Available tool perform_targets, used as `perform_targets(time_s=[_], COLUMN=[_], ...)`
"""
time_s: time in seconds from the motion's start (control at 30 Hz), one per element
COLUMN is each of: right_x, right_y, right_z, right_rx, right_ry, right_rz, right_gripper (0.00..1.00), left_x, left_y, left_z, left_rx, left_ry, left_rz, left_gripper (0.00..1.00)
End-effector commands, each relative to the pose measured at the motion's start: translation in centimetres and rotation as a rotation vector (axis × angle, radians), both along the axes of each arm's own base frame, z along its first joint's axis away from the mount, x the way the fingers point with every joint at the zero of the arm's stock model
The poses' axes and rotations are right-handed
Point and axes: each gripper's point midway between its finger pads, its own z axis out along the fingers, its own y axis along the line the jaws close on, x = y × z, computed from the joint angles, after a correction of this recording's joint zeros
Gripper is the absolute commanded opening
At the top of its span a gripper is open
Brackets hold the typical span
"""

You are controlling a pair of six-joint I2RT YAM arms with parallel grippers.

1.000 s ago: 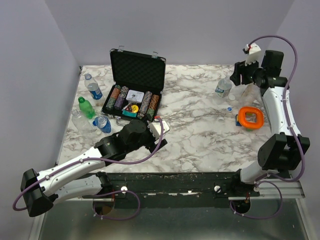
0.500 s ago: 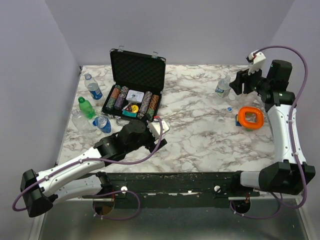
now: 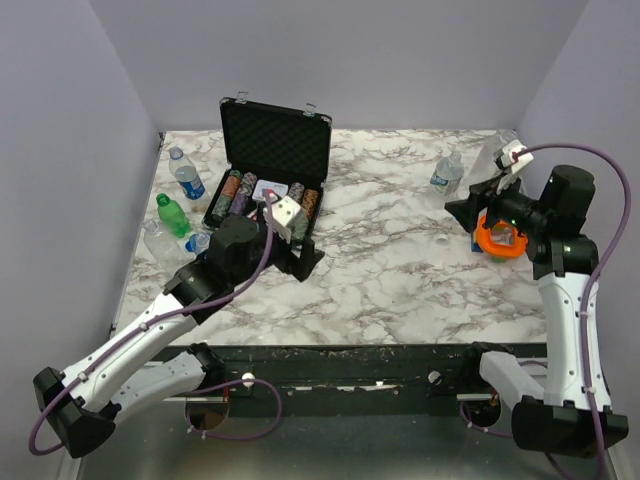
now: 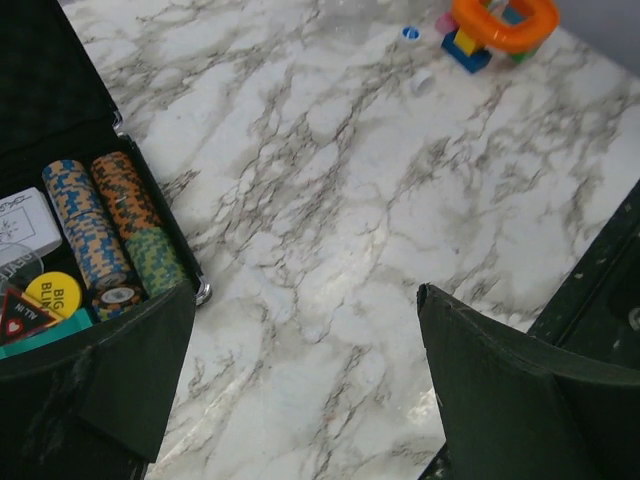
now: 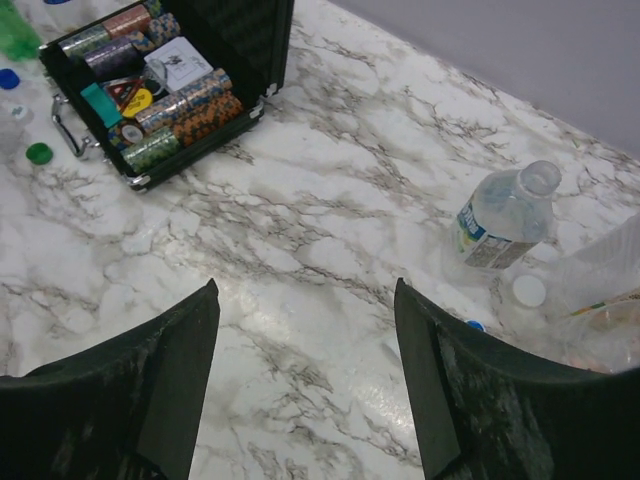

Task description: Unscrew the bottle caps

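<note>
An uncapped clear bottle (image 5: 505, 215) with a blue label stands at the back right (image 3: 445, 175). Beside it lie a white cap (image 5: 528, 290) and a blue cap (image 5: 475, 325), and another clear bottle (image 5: 600, 265) stands to their right. My right gripper (image 5: 305, 285) hovers open over bare marble, short of that bottle, holding nothing. At the far left stand a blue-labelled bottle (image 3: 185, 178) and a green bottle (image 3: 172, 215), with more bottles standing beside them. My left gripper (image 4: 303, 295) is wide open above the table next to the chip case, empty.
An open black chip case (image 3: 270, 190) with striped chips stands at the back left. An orange ring toy (image 3: 502, 235) on coloured blocks sits at the right, just beside my right gripper (image 3: 462, 210). Loose green (image 5: 38, 153) and blue (image 5: 8, 78) caps lie near the left bottles.
My left arm has risen and swung back toward the chip case. My right arm has pulled away from the back-right bottles toward the orange ring, and its jaws have widened a little.
</note>
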Motion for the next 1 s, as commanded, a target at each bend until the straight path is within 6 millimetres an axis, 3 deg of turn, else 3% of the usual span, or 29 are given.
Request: perform_targets(time_s=[0.0,0.17,0.27,0.37,0.63,0.97], right_x=[-2.6,-4.1,-4.3,-4.4,-3.5,-3.4], right_y=[1.4,2.1,2.4,2.3,1.3,-0.1], right_z=[0.3,1.1,1.1,1.4,1.8,2.3], right_rx=[0.052,0.074,0.106,0.135,0.305,0.322], right_ry=[-0.023,-0.066,-0.054,-0.041,0.016,-0.028], right_rz=[0.059,0.084,0.083,0.058,-0.116,-0.232], right_gripper=[0.8,0.91,1.0,1.0,1.0,1.0], left_x=[-0.2,1.7,2.6,3.0,2.9,2.1], left_y=[-0.3,2.6,4.5,6.5,10.7,11.8], left_z=[6.2,9.6,10.4,10.8,9.4,9.1], left_rx=[-0.254,-0.314,-0.29,-0.242,-0.103,-0.084], left_ry=[0.08,0.069,0.037,-0.006,-0.056,-0.079], left_rz=[0.011,0.133,0.214,0.288,0.446,0.464], left_gripper=[0.99,0.99,0.99,0.99,0.99,0.99])
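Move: Both hands are empty. From the left hand, the blue-labelled bottle on the left side lies about 27 cm left, 11 cm ahead and 20 cm below; the poker case is centred some 12 cm left and 23 cm ahead, the green cap 17 cm left and 7 cm ahead. The clear bottle just set down stands about 21 cm ahead of the right hand, 5 cm right and 22 cm below, with the orange ring 8 cm ahead and 15 cm right. The left hand, open and holding nothing, lifts about 10 cm with a slight reach forward, then swings about 10 cm left to hover high in front of the poker case, its fingers turning some 25 degrees counter-clockwise to point more forward. The right hand goes on drawing back about 4 cm, away from the clear bottle it has left, opens fully, then nearly stays in place while its left side rolls up and it turns slightly clockwise, touching nothing. ##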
